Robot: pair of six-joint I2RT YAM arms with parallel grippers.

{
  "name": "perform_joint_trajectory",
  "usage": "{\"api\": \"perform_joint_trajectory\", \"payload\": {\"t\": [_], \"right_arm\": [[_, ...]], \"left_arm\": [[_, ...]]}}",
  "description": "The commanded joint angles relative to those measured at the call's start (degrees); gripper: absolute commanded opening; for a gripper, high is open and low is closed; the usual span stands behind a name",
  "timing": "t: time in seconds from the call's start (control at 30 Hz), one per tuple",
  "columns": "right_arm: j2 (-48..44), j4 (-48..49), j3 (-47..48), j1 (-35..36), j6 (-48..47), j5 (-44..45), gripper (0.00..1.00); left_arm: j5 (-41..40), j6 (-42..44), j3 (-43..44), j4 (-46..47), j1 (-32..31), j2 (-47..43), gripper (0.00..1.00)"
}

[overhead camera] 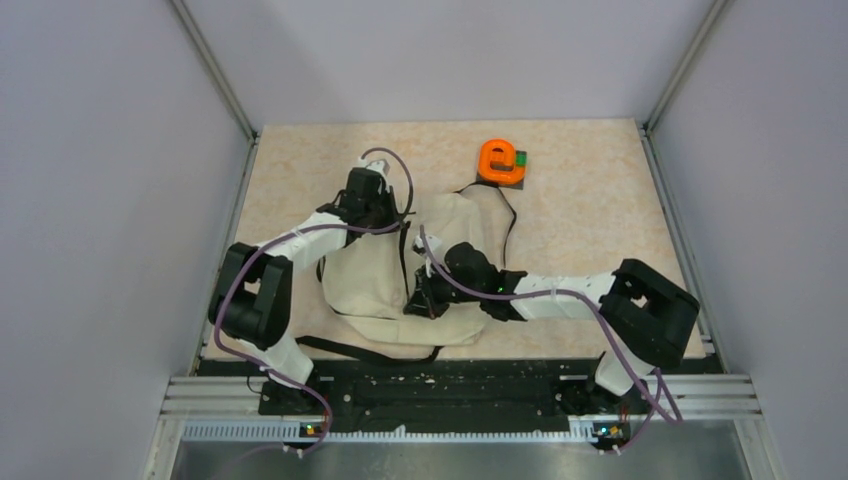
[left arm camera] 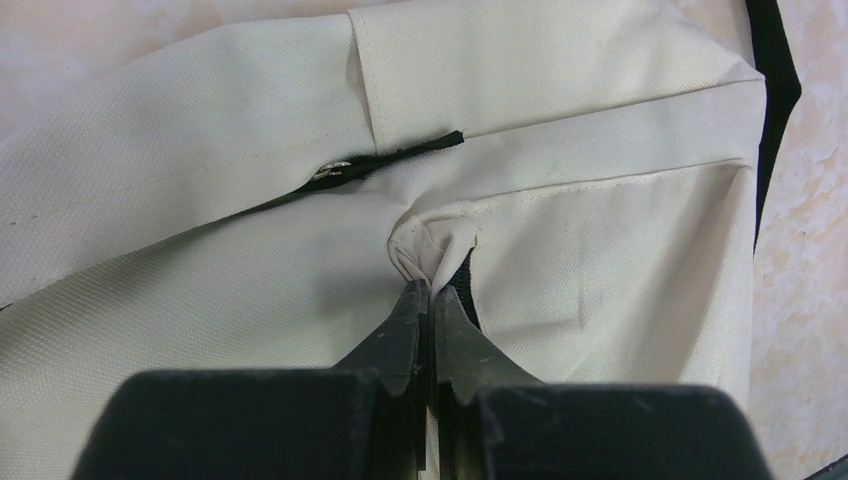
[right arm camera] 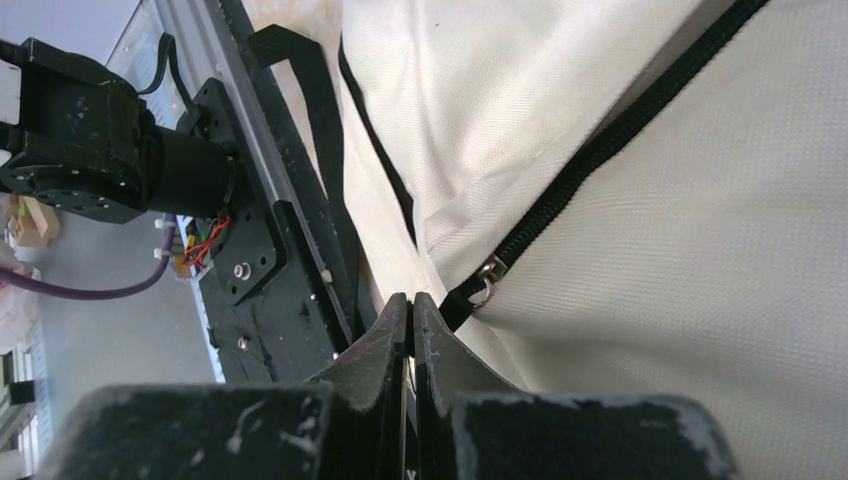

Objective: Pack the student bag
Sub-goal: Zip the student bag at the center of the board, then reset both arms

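The student bag (overhead camera: pixel 375 280), cream fabric with black zippers, lies flat on the table between my two arms. My left gripper (overhead camera: pixel 383 212) is at its far edge, shut on a pinched fold of the cream fabric (left arm camera: pixel 432 245) beside a zipper end. In the left wrist view the left gripper (left arm camera: pixel 430 288) shows no gap between its fingers. My right gripper (overhead camera: pixel 425 297) is at the middle of the bag's near part. In the right wrist view the right gripper (right arm camera: pixel 411 300) is shut just beside the zipper's metal slider (right arm camera: pixel 490 268) and its pull.
An orange ring-shaped object (overhead camera: pixel 500 158) rests on a dark flat item with a green corner at the back of the table. A black bag strap (overhead camera: pixel 360 350) trails along the near edge by the black base rail (right arm camera: pixel 270 230). The left arm's base (right arm camera: pixel 90 140) stands close by.
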Motion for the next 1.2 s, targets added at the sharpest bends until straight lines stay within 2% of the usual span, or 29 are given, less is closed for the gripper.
{"api": "perform_joint_trajectory", "payload": {"t": [0.0, 0.33, 0.5, 0.53, 0.6, 0.63, 0.77, 0.87, 0.93, 1.03, 1.17], "right_arm": [[0.9, -3.2, -1.5, 3.9, 0.4, -5.1, 0.00], [2.9, -5.0, -1.7, 6.9, -0.7, -5.2, 0.00], [1.1, -8.7, 1.8, 6.9, -3.6, -0.6, 0.00], [0.5, -9.4, 3.0, 6.9, -4.3, 0.3, 0.04], [-0.4, -10.9, 5.4, 6.9, -5.8, 2.2, 0.28], [-0.8, -11.7, 6.8, 6.9, -6.6, 3.1, 0.38], [-3.6, -14.6, 9.6, 6.9, -9.4, 7.5, 0.68], [-6.7, -17.3, 10.2, 6.9, -11.2, 11.8, 0.86], [-8.8, -20.2, 10.9, 6.7, -13.1, 14.6, 0.94], [-11.1, -23.7, 11.7, 5.4, -15.3, 17.6, 0.96], [-14.0, -25.0, 10.7, -0.5, -15.6, 16.8, 0.97]], "left_arm": [[-4.6, 0.7, 4.0, 9.0, 1.9, 0.3, 0.00], [-5.0, 0.5, 4.3, 9.0, 2.1, 0.2, 0.00], [-2.9, 0.7, 3.5, 10.1, 2.2, -0.1, 0.00], [-2.2, 0.8, 2.9, 11.0, 2.2, -0.4, 0.00], [-0.6, 0.8, 1.9, 12.6, 2.2, -1.0, 0.00], [-0.1, 0.8, 1.6, 13.1, 2.1, -1.4, 0.06], [1.8, 1.4, 0.0, 13.9, 2.1, -3.9, 0.49], [1.1, 2.9, -2.7, 14.6, 2.1, -7.2, 0.74], [0.4, 3.8, -4.5, 14.8, 2.1, -9.8, 0.81], [-0.2, 4.2, -7.2, 15.2, 2.2, -13.8, 0.87], [-3.6, 2.5, -10.8, 15.0, 2.3, -19.0, 0.89]]}}
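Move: The right hand has the black pull tab of the student bag's main zip pinched at its fingertips; the slider sits about 2 cm ahead, 1 cm left and 2 cm lower. The black strap lies some 8 cm back and 8 cm left, 6 cm down. The left hand pinches the cloth fold at the zip's far end; from it the slider is about 15 cm back, 1 cm right and 3 cm lower, and the upper zip tab 4 cm ahead, 1 cm right and 2 cm down. Back and down by a centimetre or two, the right hand draws the held pull tab towards the zip's near end while the left stays and keeps the fold pinched. Then both open wide: the right slips a little farther back before lifting some 7 cm away, forward and rightward; the left slides forward off the fold, rises about 7 cm and eases back and left. Both tilt roughly 15 degrees, fingertips upward. ##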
